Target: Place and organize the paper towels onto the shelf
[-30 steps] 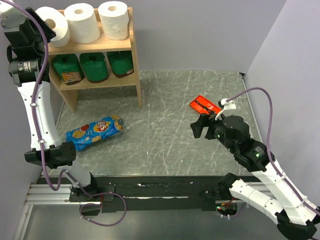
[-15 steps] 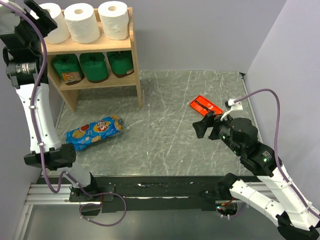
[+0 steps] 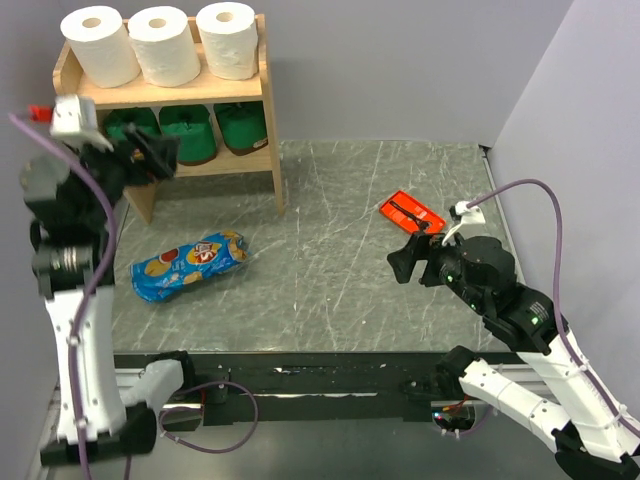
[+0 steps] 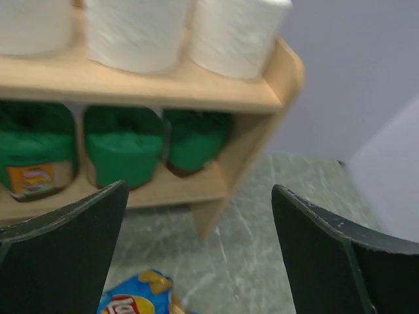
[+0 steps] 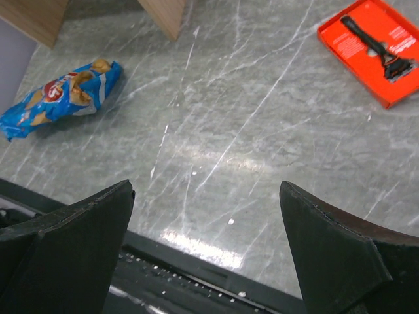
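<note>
Three white paper towels (image 3: 164,45) stand in a row on the top board of the wooden shelf (image 3: 270,120). Three green containers (image 3: 188,135) fill the lower tier. My left gripper (image 3: 160,156) hangs open in front of the shelf's left end, holding nothing. Its wrist view looks between the open fingers (image 4: 198,190) at the shelf (image 4: 163,91), the white rolls (image 4: 137,33) and the green containers (image 4: 124,144). My right gripper (image 3: 405,258) hovers open and empty over the floor on the right (image 5: 206,186).
A blue snack bag (image 3: 188,265) lies on the grey floor in front of the shelf (image 5: 62,98). An orange-red tray (image 3: 411,210) holding a dark tool lies at the right (image 5: 376,49). Walls close in the left, back and right sides.
My left gripper opened and let go of the leftmost white roll, which now stands on the top board. The left arm drew back and down. The right arm barely shifted.
</note>
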You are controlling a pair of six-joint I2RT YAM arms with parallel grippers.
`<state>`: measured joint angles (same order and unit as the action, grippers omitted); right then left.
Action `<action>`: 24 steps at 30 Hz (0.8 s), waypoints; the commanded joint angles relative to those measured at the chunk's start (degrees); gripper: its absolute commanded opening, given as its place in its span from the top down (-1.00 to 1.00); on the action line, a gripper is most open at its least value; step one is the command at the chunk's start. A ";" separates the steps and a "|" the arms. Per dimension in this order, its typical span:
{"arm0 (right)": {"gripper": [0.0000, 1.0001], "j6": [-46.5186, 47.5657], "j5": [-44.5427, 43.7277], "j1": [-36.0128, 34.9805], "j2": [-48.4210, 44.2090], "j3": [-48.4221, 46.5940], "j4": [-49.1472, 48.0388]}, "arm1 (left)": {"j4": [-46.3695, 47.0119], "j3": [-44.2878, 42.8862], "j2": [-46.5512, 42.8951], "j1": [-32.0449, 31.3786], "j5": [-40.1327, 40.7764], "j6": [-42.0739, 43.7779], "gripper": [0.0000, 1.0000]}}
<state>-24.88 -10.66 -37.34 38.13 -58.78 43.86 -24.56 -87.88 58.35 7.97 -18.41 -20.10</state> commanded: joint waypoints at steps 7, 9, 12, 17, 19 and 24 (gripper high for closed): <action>-0.99 -5.79 2.65 0.34 -3.41 -1.33 0.53 | 12.08 33.19 -20.19 -1.99 -25.09 -9.09 -0.93; -0.99 -7.02 2.92 0.25 -3.41 -1.16 0.70 | 11.29 36.54 -21.69 -2.17 -24.65 -7.34 -0.93; -0.99 -7.20 4.15 0.34 -3.24 -0.72 0.27 | 12.42 40.76 -22.22 -3.30 -23.42 -7.15 -0.93; -0.99 -8.68 6.43 0.25 -3.94 2.52 -3.42 | 9.99 41.39 -19.86 -7.26 -25.35 -7.33 -0.93; -0.99 -9.92 7.93 0.34 -4.38 3.41 -5.78 | 8.39 40.86 -19.32 -9.01 -25.01 -6.01 -0.93; -0.99 -9.74 9.43 0.34 -4.29 3.59 -8.52 | 9.17 42.52 -21.43 -9.64 -22.72 -7.14 -0.93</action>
<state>-33.65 -2.96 -37.34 34.39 -54.70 40.88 -17.61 -45.01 38.89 -1.30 -41.10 -26.72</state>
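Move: The left paper towel roll, already standing free on the top shelf, is about 18 cm ahead of my left hand, 15 cm left and slightly higher. The middle roll is also about 18 cm ahead, 3 cm left; the right roll is as far out, 9 cm right. The chip bag lies some 45 cm below, 2 cm ahead and 4 cm right. From my right hand, the left roll is roughly 28 cm ahead, 67 cm left and 23 cm higher. I keep backing my empty left hand away from the shelf of paper towel rolls: first back, right and down together, then mostly sinking over the table, some 20 cm down, 11 cm right and 8 cm back in all. The wrist swings about 30 degrees clockwise and tips down about 20, fingers still wide open. My right hand drifts a few centimetres back and left, rolling about 10 degrees. ##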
